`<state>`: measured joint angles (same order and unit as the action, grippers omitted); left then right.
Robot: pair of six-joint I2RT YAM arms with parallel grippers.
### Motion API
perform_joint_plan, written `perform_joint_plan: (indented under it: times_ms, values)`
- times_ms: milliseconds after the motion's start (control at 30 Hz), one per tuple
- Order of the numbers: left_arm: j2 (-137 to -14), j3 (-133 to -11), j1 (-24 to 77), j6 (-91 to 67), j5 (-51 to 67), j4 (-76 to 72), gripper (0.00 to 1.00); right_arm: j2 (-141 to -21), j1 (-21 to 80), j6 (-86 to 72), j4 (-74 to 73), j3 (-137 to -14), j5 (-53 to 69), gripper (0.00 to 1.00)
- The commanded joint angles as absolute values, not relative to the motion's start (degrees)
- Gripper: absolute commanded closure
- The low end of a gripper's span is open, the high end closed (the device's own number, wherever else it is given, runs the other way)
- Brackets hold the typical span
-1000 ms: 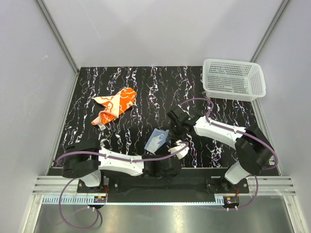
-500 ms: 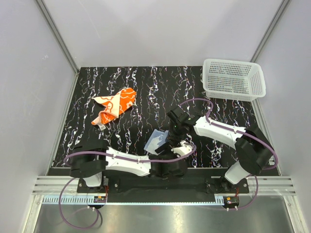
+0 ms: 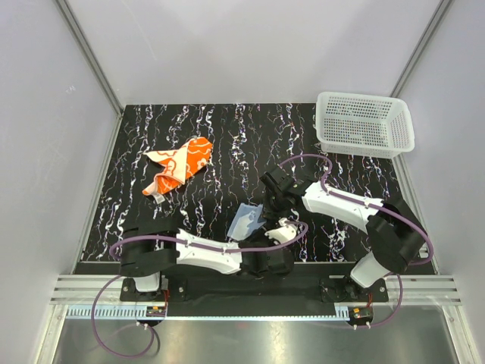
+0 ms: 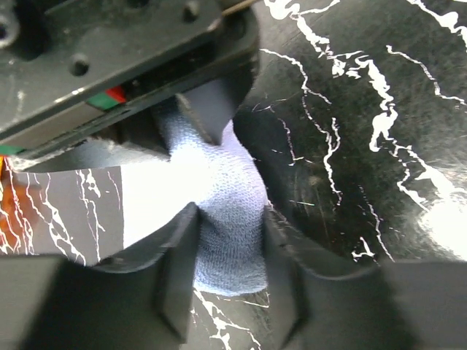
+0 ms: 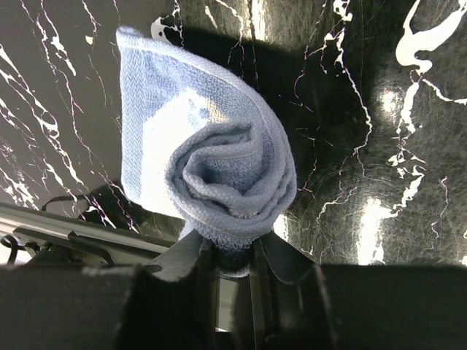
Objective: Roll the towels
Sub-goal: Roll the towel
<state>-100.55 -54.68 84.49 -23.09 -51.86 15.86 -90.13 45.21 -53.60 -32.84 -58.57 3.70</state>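
Note:
The light blue towel [image 3: 245, 221] lies near the table's front middle, partly rolled, with a flat tail spreading to the left. In the right wrist view its rolled end [image 5: 228, 182] shows a spiral, and my right gripper [image 5: 233, 244] is shut on that end. My right gripper [image 3: 271, 205] reaches it from the right. My left gripper [image 4: 230, 216] has both fingers pressed against the towel's other end [image 4: 228, 240], and comes up from the front edge [image 3: 261, 230]. The orange patterned towel [image 3: 180, 165] lies loosely folded at the back left, far from both grippers.
A white mesh basket [image 3: 364, 124] stands at the back right corner. The black marbled tabletop [image 3: 227, 136] is bounded by grey walls on three sides. The two arms nearly meet at the front middle, with purple cables looping over them.
My left arm has stayed at the blue towel, and its jaws have narrowed onto the towel's end. The right gripper keeps its hold in the same place.

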Motion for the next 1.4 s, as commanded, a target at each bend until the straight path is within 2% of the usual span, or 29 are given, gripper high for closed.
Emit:
perform_joint_plan:
  times_ms: [0, 233, 333, 467, 600, 700, 900, 1100, 1200, 1300, 1367]
  values:
    - [-98.7, -53.3, 84.1, -26.7, -50.4, 18.5, 0.69, -88.2, 44.7, -53.2, -32.8, -59.3, 4.0, 0.75]
    - [-95.2, -51.9, 83.8, -29.0, -44.1, 19.9, 1.00, -88.1, 44.4, -53.6, -33.0, -59.2, 3.7, 0.74]
    - [-91.7, -49.9, 82.8, -29.9, -38.8, 18.5, 1.00, -88.4, 44.2, -53.9, -33.4, -59.2, 3.3, 0.71]
    - [-87.6, -48.1, 80.3, -30.4, -31.2, 17.7, 1.00, -88.2, 44.0, -54.1, -34.2, -59.2, 1.7, 0.46]
    - [-86.4, -47.8, 79.0, -30.8, -26.8, 18.0, 1.00, -87.9, 43.1, -53.9, -34.9, -59.1, 0.4, 0.32]
    - [-85.9, -47.6, 77.7, -31.6, -23.7, 17.9, 1.00, -87.6, 41.0, -53.1, -36.0, -59.1, 0.4, 0.26]
    - [-84.1, -46.1, 73.4, -35.3, -17.8, 17.0, 1.00, -84.6, 34.7, -50.8, -38.0, -58.4, -2.5, 0.22]
    - [-80.5, -41.6, 66.5, -39.7, -9.4, 13.2, 1.00, -79.6, 33.3, -50.0, -36.0, -55.6, -1.9, 0.21]
    - [-78.8, -38.0, 61.5, -41.2, -4.1, 9.4, 1.00, -75.9, 33.4, -50.6, -28.3, -49.7, 4.5, 0.22]
    - [-77.4, -34.4, 57.5, -42.6, 1.8, 4.8, 1.00, -71.8, 33.6, -52.8, -11.8, -41.2, 12.9, 0.22]
    - [-76.9, -32.6, 55.6, -43.9, 5.6, 1.8, 1.00, -71.0, 33.9, -54.5, -6.4, -36.0, 16.6, 0.22]
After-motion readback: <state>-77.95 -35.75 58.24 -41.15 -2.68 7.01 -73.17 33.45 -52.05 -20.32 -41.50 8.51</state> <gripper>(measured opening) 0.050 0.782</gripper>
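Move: Just inside and beyond the left fingers lies the half-rolled blue towel, its middle about 2 cm ahead, 4 cm to the left and 2 cm below that hand. The right hand already grips the roll's far end; from it the blue towel's middle is some 3 cm back, 4 cm left and 3 cm down. The orange towel lies roughly 20 cm ahead and 28 cm left of the left hand, 4 cm lower; the white basket is about 28 cm ahead and 32 cm right of the right hand. Closing on the near end of the roll, the left hand pinches it, draws back about 3 cm while drifting left, then sweeps forward and left again as its wrist tips down some 40 degrees and its left side dips. Meanwhile the right fingers open and let go of the far end; that hand moves off right and forward, rising a little, then turns partway back and left, staying open. ##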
